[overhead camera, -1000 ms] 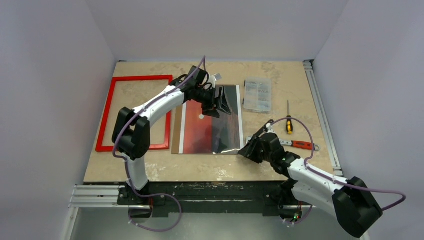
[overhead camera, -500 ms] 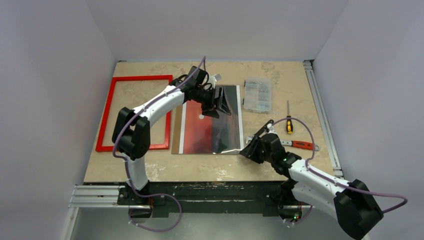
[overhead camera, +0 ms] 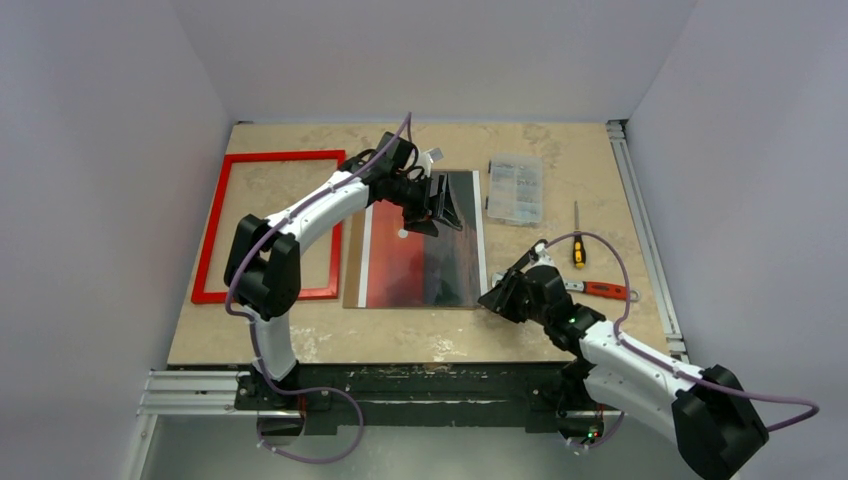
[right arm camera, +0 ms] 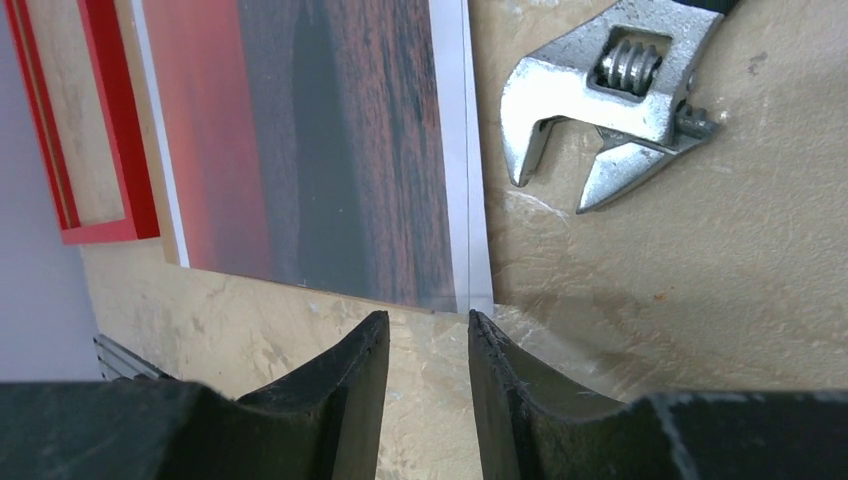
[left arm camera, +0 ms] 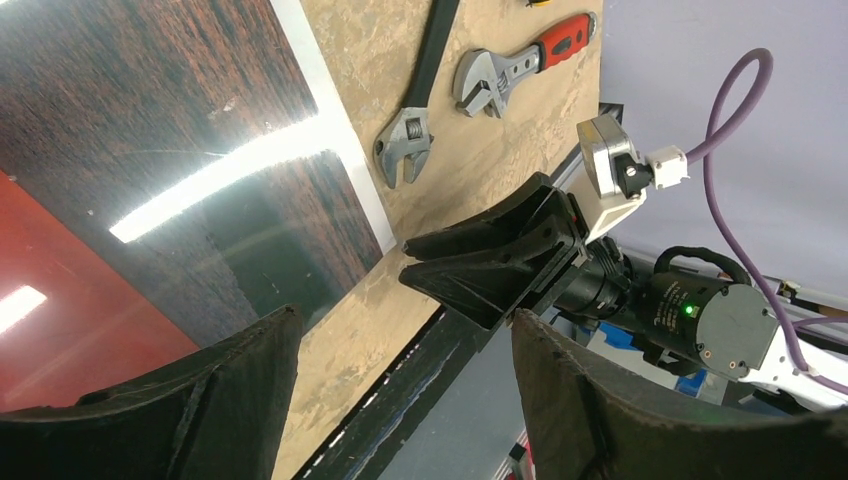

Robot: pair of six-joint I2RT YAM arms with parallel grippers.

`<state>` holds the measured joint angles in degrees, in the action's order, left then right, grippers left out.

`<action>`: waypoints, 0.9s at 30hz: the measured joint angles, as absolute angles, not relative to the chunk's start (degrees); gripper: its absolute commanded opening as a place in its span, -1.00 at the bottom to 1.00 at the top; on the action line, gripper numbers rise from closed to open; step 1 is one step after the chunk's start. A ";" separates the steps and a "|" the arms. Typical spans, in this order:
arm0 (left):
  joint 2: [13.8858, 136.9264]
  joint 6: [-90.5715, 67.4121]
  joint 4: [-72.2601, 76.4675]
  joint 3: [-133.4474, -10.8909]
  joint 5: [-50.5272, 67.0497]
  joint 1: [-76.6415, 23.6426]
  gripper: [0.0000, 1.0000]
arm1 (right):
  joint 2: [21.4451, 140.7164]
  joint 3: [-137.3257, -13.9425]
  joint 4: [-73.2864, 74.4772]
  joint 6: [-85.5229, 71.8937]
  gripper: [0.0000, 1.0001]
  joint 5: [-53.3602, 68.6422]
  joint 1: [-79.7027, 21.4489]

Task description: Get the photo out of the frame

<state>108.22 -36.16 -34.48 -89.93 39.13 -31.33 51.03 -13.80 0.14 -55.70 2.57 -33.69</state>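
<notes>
The photo (overhead camera: 420, 262), a red sunset print with a dark landscape and white edge strips, lies flat face up mid-table, outside the frame. The red frame (overhead camera: 212, 230) lies empty to its left. My left gripper (overhead camera: 440, 205) hovers open above the photo's far half, holding nothing; its wrist view shows the glossy print (left arm camera: 150, 120) below the gripper (left arm camera: 405, 330). My right gripper (overhead camera: 492, 298) sits low at the photo's near right corner. In its wrist view the jaws (right arm camera: 428, 318) stand narrowly apart just before that corner (right arm camera: 465, 295), with bare table between them. The frame's corner (right arm camera: 110, 120) shows at left.
A clear parts box (overhead camera: 515, 187) lies right of the photo. A yellow-handled screwdriver (overhead camera: 577, 242) and a red-handled wrench (overhead camera: 603, 290) lie right of my right gripper. A steel wrench (right arm camera: 600, 100) lies close beside the photo's right edge. The table's front rail (overhead camera: 200, 385) runs below.
My right gripper has moved slightly toward the photo's near right corner. The bright raised strip along the photo's near edge is gone and the edge lies flat. The left arm is still.
</notes>
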 measured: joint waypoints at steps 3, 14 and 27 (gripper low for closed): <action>108.22 -36.14 -34.50 -89.93 39.05 -31.40 0.48 | 50.83 -13.80 -0.49 -55.46 -0.36 2.61 -33.69; 108.20 -33.28 -37.32 -91.31 36.01 -32.10 0.48 | 52.36 -13.78 -4.34 -55.99 -0.75 5.45 -33.67; 85.32 -29.08 -31.24 -68.47 18.74 -40.40 0.54 | 53.43 -13.54 -6.50 -56.60 -1.00 7.14 -33.67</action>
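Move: The loose near-right corner of the clear sheet over the photo is at my right fingertips, about 1 cm ahead, 1 cm right and 1 cm down. The black-handled wrench lies about 8 cm ahead and 8 cm right of that hand. From my left hand, the middle of the sheet's near edge is some 12 cm back, 5 cm left and 13 below; the photo's middle is about 3 cm ahead, 5 left and 14 below. I shut my right fingers from about a third open and pinch the clear sheet's near-right corner, drawing it about 2 cm left and 1 cm up. After holding still at first, my left hand, kept open, swings back some 7 cm and 4 cm left over the photo towards the sheet's near edge, its wrist turning about 20 degrees. ##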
